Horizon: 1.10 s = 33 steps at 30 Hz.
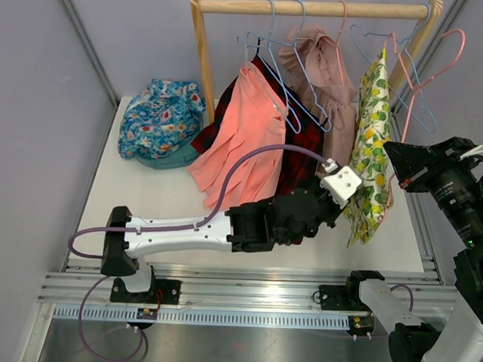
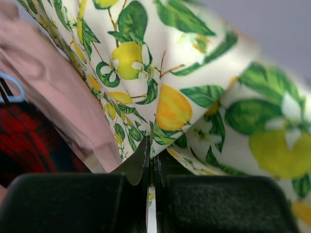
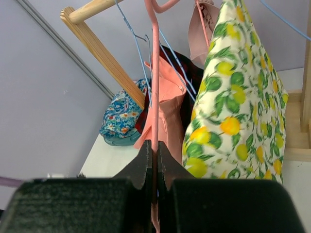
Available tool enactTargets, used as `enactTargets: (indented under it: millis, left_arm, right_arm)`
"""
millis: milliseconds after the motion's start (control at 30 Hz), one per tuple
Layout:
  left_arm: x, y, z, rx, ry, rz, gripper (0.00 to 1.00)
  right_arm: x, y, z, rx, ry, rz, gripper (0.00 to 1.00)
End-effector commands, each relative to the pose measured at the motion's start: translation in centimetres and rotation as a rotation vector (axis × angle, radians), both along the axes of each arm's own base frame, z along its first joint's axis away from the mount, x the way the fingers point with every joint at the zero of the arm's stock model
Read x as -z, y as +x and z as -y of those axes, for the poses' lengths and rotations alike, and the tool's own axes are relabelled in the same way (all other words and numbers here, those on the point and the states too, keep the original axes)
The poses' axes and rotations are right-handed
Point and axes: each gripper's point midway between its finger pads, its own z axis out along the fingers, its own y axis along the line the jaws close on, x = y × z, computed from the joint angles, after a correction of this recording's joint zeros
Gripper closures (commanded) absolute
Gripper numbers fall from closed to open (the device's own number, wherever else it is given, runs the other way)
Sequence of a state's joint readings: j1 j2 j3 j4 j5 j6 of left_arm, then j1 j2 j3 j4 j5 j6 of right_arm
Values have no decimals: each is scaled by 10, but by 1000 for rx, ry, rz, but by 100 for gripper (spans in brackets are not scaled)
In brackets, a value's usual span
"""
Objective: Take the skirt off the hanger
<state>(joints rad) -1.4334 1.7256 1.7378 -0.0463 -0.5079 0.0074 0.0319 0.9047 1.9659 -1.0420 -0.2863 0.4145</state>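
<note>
The skirt (image 1: 370,146), white with a lemon and leaf print, is on a pink hanger (image 1: 436,69) held off the rail by my right gripper. My left gripper (image 1: 345,207) reaches in from the left and is shut on the skirt's lower edge; in the left wrist view the fabric (image 2: 194,97) is pinched between the closed jaws (image 2: 151,155). My right gripper (image 1: 396,157) is just right of the skirt. It is shut on the pink hanger (image 3: 155,73), whose wire runs down between the jaws (image 3: 154,150), with the skirt (image 3: 238,97) beside it.
A wooden rail (image 1: 311,7) carries blue hangers (image 1: 273,63), a salmon garment (image 1: 243,133), a red plaid one (image 1: 302,143) and a dusty pink one (image 1: 332,81). A blue floral heap (image 1: 160,118) lies on the white table at the back left.
</note>
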Motion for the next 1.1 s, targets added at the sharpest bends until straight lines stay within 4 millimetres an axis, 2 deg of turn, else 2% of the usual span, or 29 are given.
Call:
enactTargets:
  millis: [0,67,100,167,200,233,267,300,367,400,467,500,567,600,733,800,833,867,900,967,1000,1033,1067]
  left_arm:
    - [32,-34,-14,44,-16,-98,100]
    - [54,-51,-24,45,8,-135,100]
    - [83,-71,-26,65,47,-173,100]
    - [103,-87,-35,64,76,-202,100]
    - [113,-107,-41,85,90,-237,100]
    - [131,-115,-49,85,128,-249,100]
    - [138,-120,-58,63,140,-253,100]
    - [139,-136,-68,75,139,-281,100]
    - [154,-143,-86,52,161,-299,100]
    - [149,-153,-96,60,133,-339,100]
    - [160,-155,-112,38,140,-362,100]
    - [164,-161,-120,34,139,-388,100]
    - [160,-160,-134,6,114,-401,100]
    - [167,-161,-144,-14,133,-414,100]
    - [170,-155,-168,-80,143,-423,100]
    - [169,-151,-179,-110,138,-421,100]
    - [167,-150,-183,-118,133,-421,100]
    - [163,-146,-187,-130,117,-422,100]
    - [164,-144,-193,-142,124,-423,100]
    - [161,-139,-201,-166,114,-417,100]
    - [160,-135,-207,-177,118,-413,100]
    - [158,-133,-210,-186,114,-411,100]
    - [155,-128,-214,-206,107,-397,100]
  right_arm:
    - [-36,5,7,41,-20,126,100]
    - [-40,15,11,63,-28,125,100]
    - [-41,17,11,66,-30,123,100]
    - [-44,28,13,77,-35,113,100]
    - [-43,32,14,82,-37,106,100]
    - [-41,40,13,83,-38,90,100]
    - [-40,44,13,83,-37,82,100]
    - [-37,48,14,85,-38,70,100]
    - [-23,62,11,75,-37,26,100]
    - [-22,67,11,75,-37,27,100]
    - [-7,83,12,82,-33,-13,100]
    - [-8,88,11,81,-31,-6,100]
    - [1,105,12,88,-33,-30,100]
    - [-2,111,12,90,-32,-21,100]
    - [7,150,13,106,-38,-54,100]
    - [2,165,14,111,-41,-36,100]
    - [10,183,13,112,-43,-62,100]
    - [2,190,14,115,-43,-39,100]
    - [13,210,14,118,-49,-72,100]
    - [11,228,15,121,-51,-67,100]
    - [13,238,17,127,-50,-75,100]
    - [26,257,20,135,-51,-106,100]
    - [24,262,21,133,-44,-102,100]
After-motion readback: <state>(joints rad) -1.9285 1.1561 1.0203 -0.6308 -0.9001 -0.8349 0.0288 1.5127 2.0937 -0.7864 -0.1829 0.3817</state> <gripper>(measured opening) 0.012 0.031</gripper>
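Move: The left fingers already pinch the lemon skirt, whose middle is about 6 cm ahead and 5 cm right of them; the teal bin under the blue floral clothes lies some 50 cm left, 35 cm ahead and 32 cm below, the coral skirt about 20 cm ahead, 20 cm left and 10 cm below. The right hand grips the pink hanger with the rail some 32 cm ahead and 10 cm above; the pink dress is about 26 cm ahead, 12 cm left and 10 cm lower. Keeping its pinch on the lemon skirt, the left hand yanks it back and down off the hanger, roughly 17 cm each way while drifting left, then swings on leftward to about 20 cm in all, its fingers tipping down some 25 degrees. The right hand, still closed on the pink hanger, first holds it nearly in place and then carries it faster and faster forward towards the rail, about 25 cm in all, sinking slightly. ##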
